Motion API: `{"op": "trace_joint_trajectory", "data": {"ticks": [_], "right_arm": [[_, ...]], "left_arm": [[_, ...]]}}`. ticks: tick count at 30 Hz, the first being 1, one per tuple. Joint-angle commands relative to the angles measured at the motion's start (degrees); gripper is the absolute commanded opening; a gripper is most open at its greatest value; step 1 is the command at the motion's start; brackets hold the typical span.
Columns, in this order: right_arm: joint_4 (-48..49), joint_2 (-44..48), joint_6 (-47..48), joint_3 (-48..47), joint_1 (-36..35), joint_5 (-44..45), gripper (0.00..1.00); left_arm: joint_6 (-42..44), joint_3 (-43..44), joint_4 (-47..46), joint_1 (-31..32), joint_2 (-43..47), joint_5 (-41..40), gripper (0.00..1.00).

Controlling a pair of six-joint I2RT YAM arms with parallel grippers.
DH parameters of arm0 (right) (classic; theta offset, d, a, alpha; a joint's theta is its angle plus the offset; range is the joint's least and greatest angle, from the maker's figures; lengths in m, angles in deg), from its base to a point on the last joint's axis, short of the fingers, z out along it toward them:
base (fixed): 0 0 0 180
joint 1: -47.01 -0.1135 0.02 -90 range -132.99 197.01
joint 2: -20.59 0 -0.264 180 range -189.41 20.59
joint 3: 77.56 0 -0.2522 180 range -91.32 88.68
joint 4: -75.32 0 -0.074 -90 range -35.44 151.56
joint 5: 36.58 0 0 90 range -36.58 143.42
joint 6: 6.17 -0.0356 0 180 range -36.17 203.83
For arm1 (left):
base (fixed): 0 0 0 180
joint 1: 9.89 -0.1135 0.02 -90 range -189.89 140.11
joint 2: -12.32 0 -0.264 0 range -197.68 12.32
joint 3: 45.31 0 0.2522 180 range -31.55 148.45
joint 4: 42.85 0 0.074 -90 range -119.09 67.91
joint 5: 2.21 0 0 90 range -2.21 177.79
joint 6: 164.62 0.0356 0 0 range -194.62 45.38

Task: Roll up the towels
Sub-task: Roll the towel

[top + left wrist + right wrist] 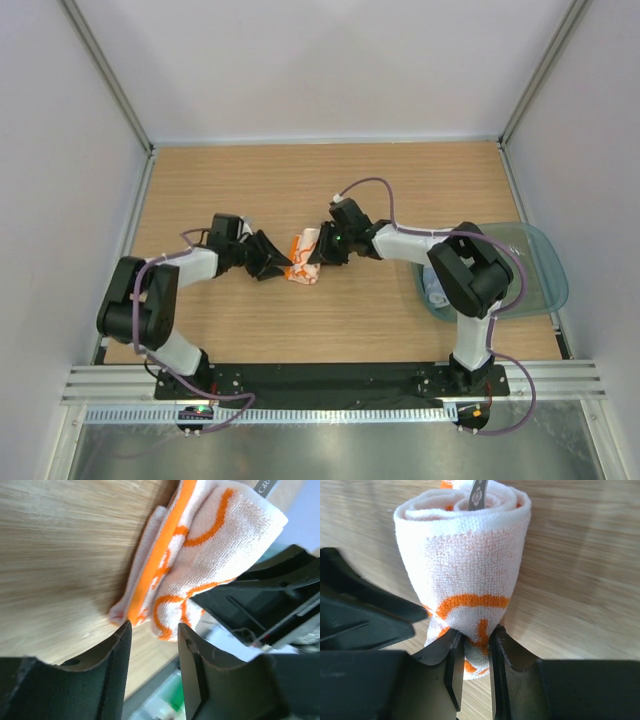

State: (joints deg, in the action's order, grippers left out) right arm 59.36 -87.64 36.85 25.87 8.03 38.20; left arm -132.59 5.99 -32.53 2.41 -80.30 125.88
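Observation:
The white towel with the orange pattern lies rolled on the wooden table between my two grippers. In the right wrist view its roll stands ahead of me, and my right gripper is shut on its near end. My left gripper is open, with nothing between its fingers; the towel's folded edge lies just past its tips. From above, the left gripper sits at the towel's left side and the right gripper at its right. A pale grey-blue towel lies in the tray, partly hidden by my right arm.
A translucent teal tray sits at the table's right edge, behind my right arm's elbow. White walls with metal posts close in the table on three sides. A black mounting plate runs along the near edge.

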Motion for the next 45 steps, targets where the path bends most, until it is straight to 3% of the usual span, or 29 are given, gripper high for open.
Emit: {"op": "trace_joint_trajectory", "data": {"ticks": [1,11,22,25,30,34,38,45], "right_arm": [[-18.0,1.9,4.1,-4.6,-1.5,7.0,0.25],[-28.8,-1.6,5.0,-14.3,-3.9,9.2,0.27],[-31.7,-3.2,5.2,-17.7,-5.1,9.2,0.30],[-31.7,-3.1,5.3,-17.6,-5.1,8.8,0.30],[-32.0,-3.0,5.8,-17.6,-5.1,8.0,0.34],[-32.5,-2.5,6.3,-17.8,-5.1,7.8,0.44],[-34.2,-1.3,7.3,-18.5,-5.1,9.6,0.62],[-32.1,6.5,8.4,-15.8,-2.9,11.5,0.75]], "left_arm": [[9.3,3.8,15.1,3.9,5.6,-13.2,0.44],[15.0,6.8,19.4,18.4,15.7,-35.2,0.45],[16.2,8.0,13.3,24.3,8.1,-36.3,0.45],[16.0,7.5,11.2,24.3,5.0,-36.0,0.36],[16.1,7.7,10.5,24.3,2.2,-36.8,0.11],[16.2,7.6,9.7,24.2,1.0,-36.7,0.05],[16.0,7.1,9.1,23.7,0.4,-35.4,0.04],[14.9,5.7,7.5,21.2,-0.5,-31.8,0.03]]}}
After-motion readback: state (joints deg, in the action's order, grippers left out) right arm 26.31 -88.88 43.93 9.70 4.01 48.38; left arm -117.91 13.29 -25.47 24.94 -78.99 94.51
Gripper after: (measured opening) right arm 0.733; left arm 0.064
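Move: The orange-and-white towel roll stands with its middle about 5 cm to my left hand's right, 2 cm ahead and a couple of centimetres lower. My right fingers already pinch the roll's near half; its middle lies 2 cm left of them and 1 cm ahead, 1 cm lower. From my right hand the rolled blue towel is some 25 cm right and 8 cm back, inside the clear bin, whose middle is about 37 cm right and 3 cm back. I hand the grip over. My open left hand rises and backs off about 3 cm, tipping its fingers steeper and swinging right, then drops some 4 cm and shuts on the near end of the roll, edging on rightward. My right hand, still pinching, draws back about 2.5 cm, tilting its fingers further down; only once the left has hold does it open wide and let go. ##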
